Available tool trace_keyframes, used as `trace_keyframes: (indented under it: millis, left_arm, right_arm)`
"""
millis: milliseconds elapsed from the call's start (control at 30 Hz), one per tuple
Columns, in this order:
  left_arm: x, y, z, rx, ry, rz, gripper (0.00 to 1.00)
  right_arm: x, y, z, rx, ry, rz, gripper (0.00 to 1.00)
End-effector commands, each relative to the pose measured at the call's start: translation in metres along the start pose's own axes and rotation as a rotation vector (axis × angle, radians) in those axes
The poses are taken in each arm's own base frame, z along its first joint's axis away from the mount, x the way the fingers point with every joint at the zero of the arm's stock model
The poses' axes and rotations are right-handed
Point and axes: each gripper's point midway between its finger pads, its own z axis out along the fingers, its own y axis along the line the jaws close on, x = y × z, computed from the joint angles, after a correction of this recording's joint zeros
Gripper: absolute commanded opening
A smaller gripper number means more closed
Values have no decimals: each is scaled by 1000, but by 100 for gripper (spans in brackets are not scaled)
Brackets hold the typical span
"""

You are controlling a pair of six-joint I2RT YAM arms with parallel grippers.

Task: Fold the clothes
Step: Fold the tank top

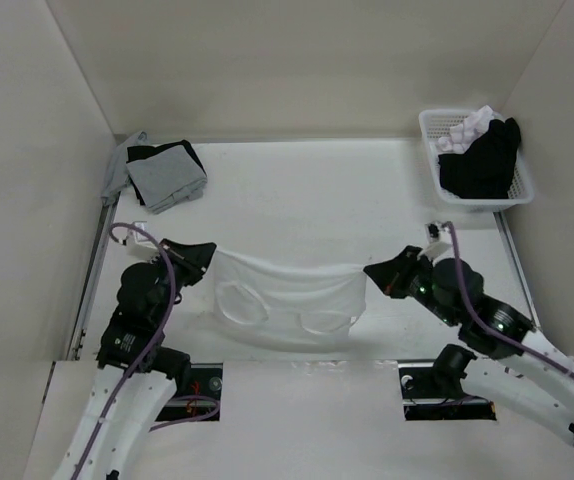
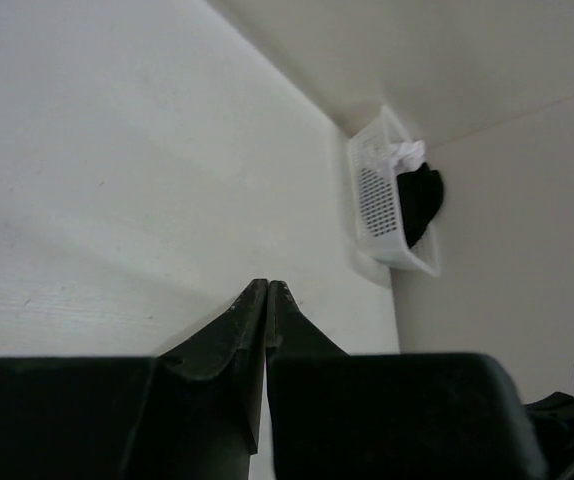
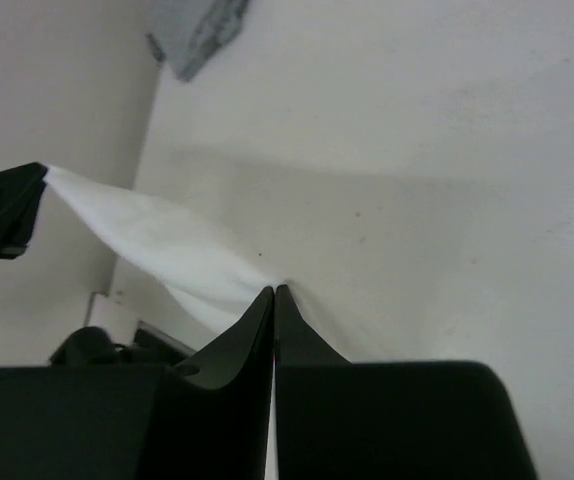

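The clothes (image 1: pixel 285 295) are one thin white garment with two faint oval rings on its front. It hangs stretched between my two grippers over the near part of the table. My left gripper (image 1: pixel 210 258) is shut on its upper left corner. My right gripper (image 1: pixel 369 272) is shut on its upper right corner. In the right wrist view the white fabric (image 3: pixel 167 245) runs taut from my shut right gripper (image 3: pixel 274 290) across to the black left fingers (image 3: pixel 2 210). In the left wrist view the left gripper (image 2: pixel 267 285) is pressed shut, and the fabric is hidden behind its fingers.
A white basket (image 1: pixel 429 135) at the back right holds a black garment (image 1: pixel 482 165) with small white pieces; the left wrist view shows that basket (image 2: pixel 377 200) too. Folded grey and black garments (image 1: pixel 165 175) lie at the back left. Beige walls surround the table.
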Motion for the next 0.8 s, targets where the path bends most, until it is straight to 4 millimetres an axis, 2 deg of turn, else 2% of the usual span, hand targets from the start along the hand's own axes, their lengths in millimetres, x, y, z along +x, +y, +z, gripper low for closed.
trace_keyframes:
  millis: [0,100,300,400,467,567,667,767]
  left_arm:
    - [22,40,29,-125,68,21,1]
    - [25,58,69,-168,75,23,1]
    - [17,71,161,-205,82,-23,1]
    - [7,73,196,-210,68,-55,1]
    - [0,76,212,-219,59,-64,2]
    - [0,79,222,-214,79,-76,2]
    - [6,79,211,-198,75,-73,3]
    - [22,89,191,-201,94,-71,3]
  right_arm:
    - [6,-29,39,101,23,-33,3]
    - [-3,-51,82,110,42,6,3]
    - [-48,-99,157,174,31,71,2]
    - [-62,-117,187,196,47,106,2]
    - [-70,-126,200,205,47,127,2]
    - [-73,-129,203,198,44,139,2]
    - [-66,-129,191,194,35,136,2]
    - [-53,-133,172,192,8,146,2]
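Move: Both hands already hold the tank top stretched between them, about 22 cm apart. It is being taken to a spot of bare table some 14 cm ahead of the left hand, 12 cm to its right and 25 cm below, which is 18 cm ahead of the right hand, 10 cm to its left and 24 cm below. The folded stack lies 25 cm ahead and 11 cm left of the left hand; the basket is 33 cm ahead and 24 cm right of the right hand. Keeping their shut fingers on the tank top's two corners, both hands swing forward together by about 20 cm while sinking towards the table, the left by some 16 cm and the right by 14 cm, so the hanging part trails back towards the bases. The wrists tip down by 20 to 25 degrees on the way, the right also turning about 10 degrees clockwise; near the end both hands slow, rise again a few centimetres (the left more) and tilt partly back up, still well above the table. ##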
